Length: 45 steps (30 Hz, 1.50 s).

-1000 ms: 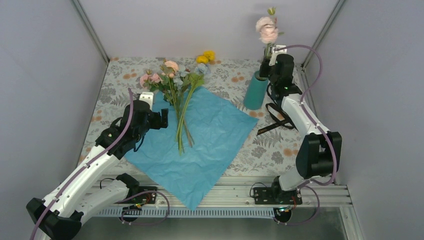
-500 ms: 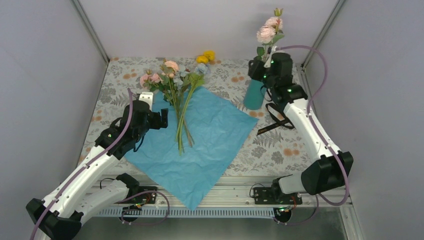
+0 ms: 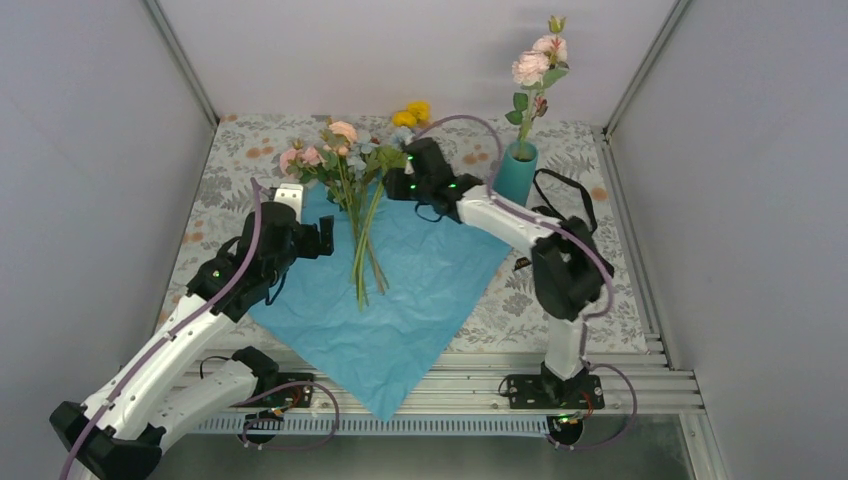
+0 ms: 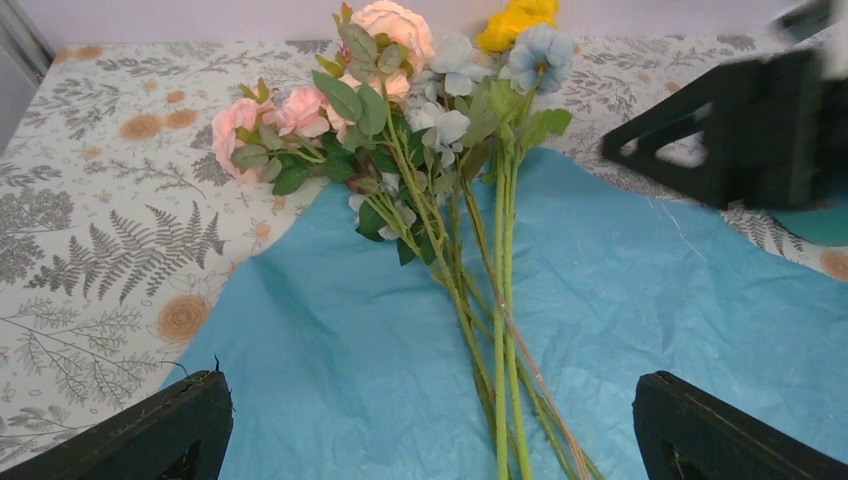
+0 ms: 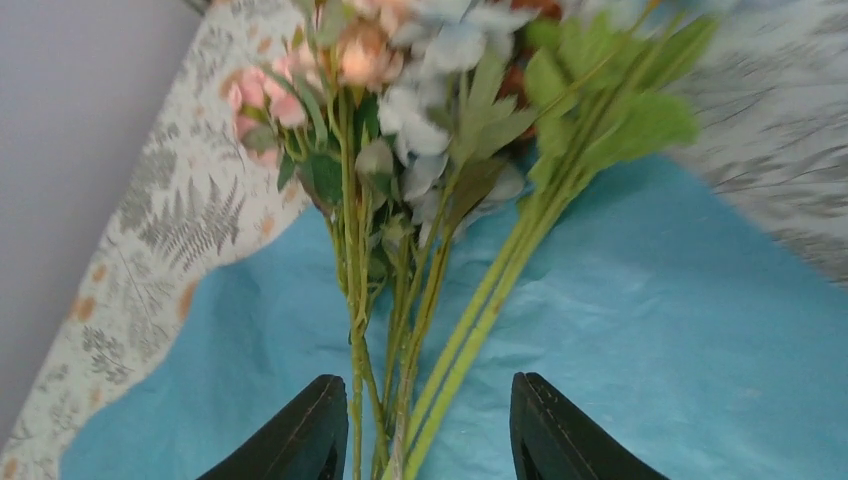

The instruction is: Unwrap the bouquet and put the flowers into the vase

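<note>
The blue paper (image 3: 420, 285) lies spread flat on the tablecloth, with the flowers (image 3: 358, 200) lying loose on it, heads toward the back. A pink-rose stem (image 3: 533, 70) stands in the teal vase (image 3: 517, 175) at the back right. My right gripper (image 3: 393, 187) hovers by the flower heads, partly open, its jaws (image 5: 425, 440) either side of the green stems (image 5: 470, 330) and closing. At the paper's left edge my left gripper (image 3: 328, 238) is wide open and holds nothing; in its own view (image 4: 430, 440) the stems (image 4: 505, 380) run between its fingers.
Yellow blooms (image 3: 412, 111) lie at the back of the bunch. A black strap (image 3: 563, 190) loops on the cloth right of the vase. Grey walls close in the patterned tablecloth (image 3: 230, 190) on three sides. The right gripper's black body (image 4: 760, 140) shows in the left wrist view.
My right arm let go of the pink-rose stem, now standing in the vase, and swung left to the flowers on the paper. The left arm stayed still.
</note>
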Each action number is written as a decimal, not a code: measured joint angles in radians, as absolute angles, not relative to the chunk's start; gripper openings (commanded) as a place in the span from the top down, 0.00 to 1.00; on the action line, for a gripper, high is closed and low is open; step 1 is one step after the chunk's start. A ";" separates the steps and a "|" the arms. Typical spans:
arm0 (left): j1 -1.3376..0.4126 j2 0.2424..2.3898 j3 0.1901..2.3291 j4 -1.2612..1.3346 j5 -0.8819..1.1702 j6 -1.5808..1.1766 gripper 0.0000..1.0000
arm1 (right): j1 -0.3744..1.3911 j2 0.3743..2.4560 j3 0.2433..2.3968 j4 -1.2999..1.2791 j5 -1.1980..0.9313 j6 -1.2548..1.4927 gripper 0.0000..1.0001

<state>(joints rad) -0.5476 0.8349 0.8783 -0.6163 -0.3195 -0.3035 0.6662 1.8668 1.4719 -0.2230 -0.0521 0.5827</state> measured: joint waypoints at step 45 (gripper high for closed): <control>-0.547 0.825 0.878 -0.619 -0.350 -0.308 0.00 | 0.747 1.944 1.560 -0.354 0.037 0.505 0.96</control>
<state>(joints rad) -0.5472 0.8249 0.8780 -0.6193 -0.3504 -0.3084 0.7471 1.9442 1.5600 -0.3538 0.0368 0.5049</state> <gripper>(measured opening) 0.998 0.040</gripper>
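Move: The upper stem of the red flower, just below its brown-green leaves, lies about 8 cm to the right hand's left, 3 cm ahead and some 13 cm below. The leafy head of the green-stemmed flowers is roughly 11 cm straight ahead of that hand, and the nearer pink roses about 13 cm ahead and 20 cm to its left, both around 12 cm lower. From the idle left hand, that red-flower stem is some 17 cm ahead, 7 cm to the right and 20 cm down. With its fingers part-open, the right hand sinks about 13 cm while sliding some 8 cm left and a little forward over the bunch, tipping about 10 to 15 degrees, until it is down at the red flower's upper stem. There it stops and shuts its fingers on the stem below the leaves, then lifts some 10 cm with the stem pinched at the tips, drawing right and slightly back away from the other flowers. ##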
